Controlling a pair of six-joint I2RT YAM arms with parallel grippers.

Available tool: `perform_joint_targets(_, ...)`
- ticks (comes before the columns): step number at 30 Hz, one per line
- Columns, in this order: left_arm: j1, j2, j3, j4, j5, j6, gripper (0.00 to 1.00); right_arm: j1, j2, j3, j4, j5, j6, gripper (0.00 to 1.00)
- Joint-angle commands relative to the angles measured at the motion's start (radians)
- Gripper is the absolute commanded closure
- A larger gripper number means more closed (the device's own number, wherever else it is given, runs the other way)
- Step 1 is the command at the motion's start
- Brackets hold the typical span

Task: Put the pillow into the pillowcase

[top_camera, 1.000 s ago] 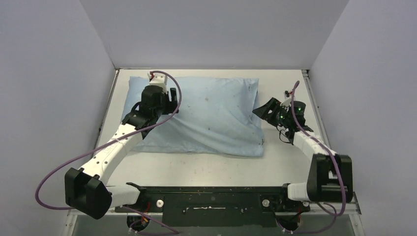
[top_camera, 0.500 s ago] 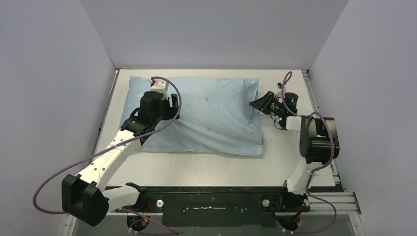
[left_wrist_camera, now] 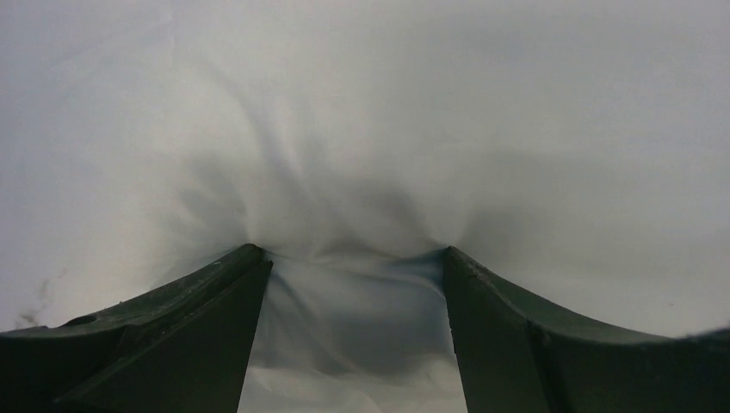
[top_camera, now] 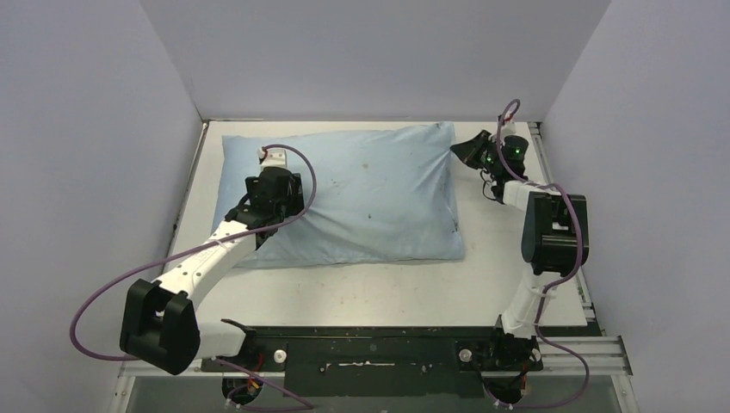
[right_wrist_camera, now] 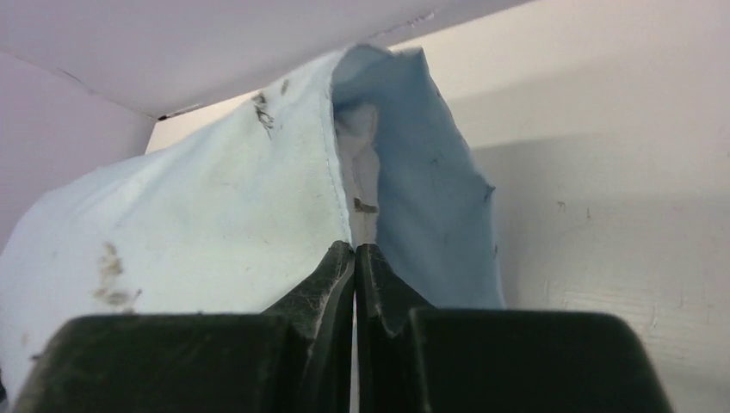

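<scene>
The light blue pillowcase lies plump across the far half of the table. In the right wrist view its open end gapes, and the white pillow shows inside. My right gripper is at the far right corner of the pillowcase. Its jaws are shut on the hem at the opening. My left gripper is pushed down into the left part of the pillowcase. There its jaws stand open, and a bulge of fabric rises between the fingers.
The white table is boxed in by pale walls on the left, back and right. The black base rail runs along the near edge. Purple cables loop from both arms.
My right gripper swung toward the far right corner and closed on the pillowcase's open end. That corner of the pillowcase shifted farther back. My left gripper slid nearer and stayed open on the fabric.
</scene>
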Motion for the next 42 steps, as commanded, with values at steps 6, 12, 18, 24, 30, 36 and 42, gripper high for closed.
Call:
perform_joint_targets(6, 0.088, 0.011, -0.014, -0.026, -0.069, -0.022, 0.27, -0.03, 0.184, 0.03, -0.004, 0.13, -0.055, 1.0)
perform_joint_targets(12, 0.089, -0.067, 0.035, -0.017, -0.011, 0.005, 0.27, -0.031, 0.211, 0.108, -0.049, 0.132, -0.08, 1.0)
perform_joint_targets(18, 0.087, -0.113, 0.168, -0.093, 0.057, 0.031, 0.26, -0.033, 0.14, 0.155, -0.198, 0.146, -0.056, 0.83)
perform_joint_targets(24, 0.084, -0.154, 0.236, -0.089, 0.236, 0.021, 0.19, 0.01, -0.067, 0.212, -0.599, 0.228, -0.129, 0.39)
perform_joint_targets(30, 0.078, -0.203, 0.234, -0.052, 0.36, -0.03, 0.03, 0.135, -0.323, 0.136, -0.807, 0.302, -0.201, 0.01)
perform_joint_targets(36, 0.076, -0.26, 0.261, -0.016, 0.486, -0.053, 0.03, 0.276, -0.595, 0.097, -0.982, 0.454, -0.203, 0.0)
perform_joint_targets(42, 0.071, -0.347, 0.241, 0.004, 0.535, -0.069, 0.03, 0.322, -0.879, -0.016, -0.989, 0.493, -0.141, 0.0)
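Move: The pillowcase's right-hand upper hem is already pinched in the shut right fingers; the table spot it goes down to lies about 10 cm below and 3 cm farther out, 1 cm to the right. From that hand the case's near right corner is some 20 cm back, 2 cm right and 10 cm down. The open left fingers already press the case's left part, about 1 cm below their hand point, its far left corner 12 cm left and 9 cm ahead. The pillowcase hem is lowered about 9 cm towards the table in the right fingers, then carried a little forward; they open wide and let it go, and the hand backs away and climbs over the case, swinging left. The left fingers shift some 3 cm left against the cloth, then lift off, rising and drifting right while opening wider and rolling left side down. ##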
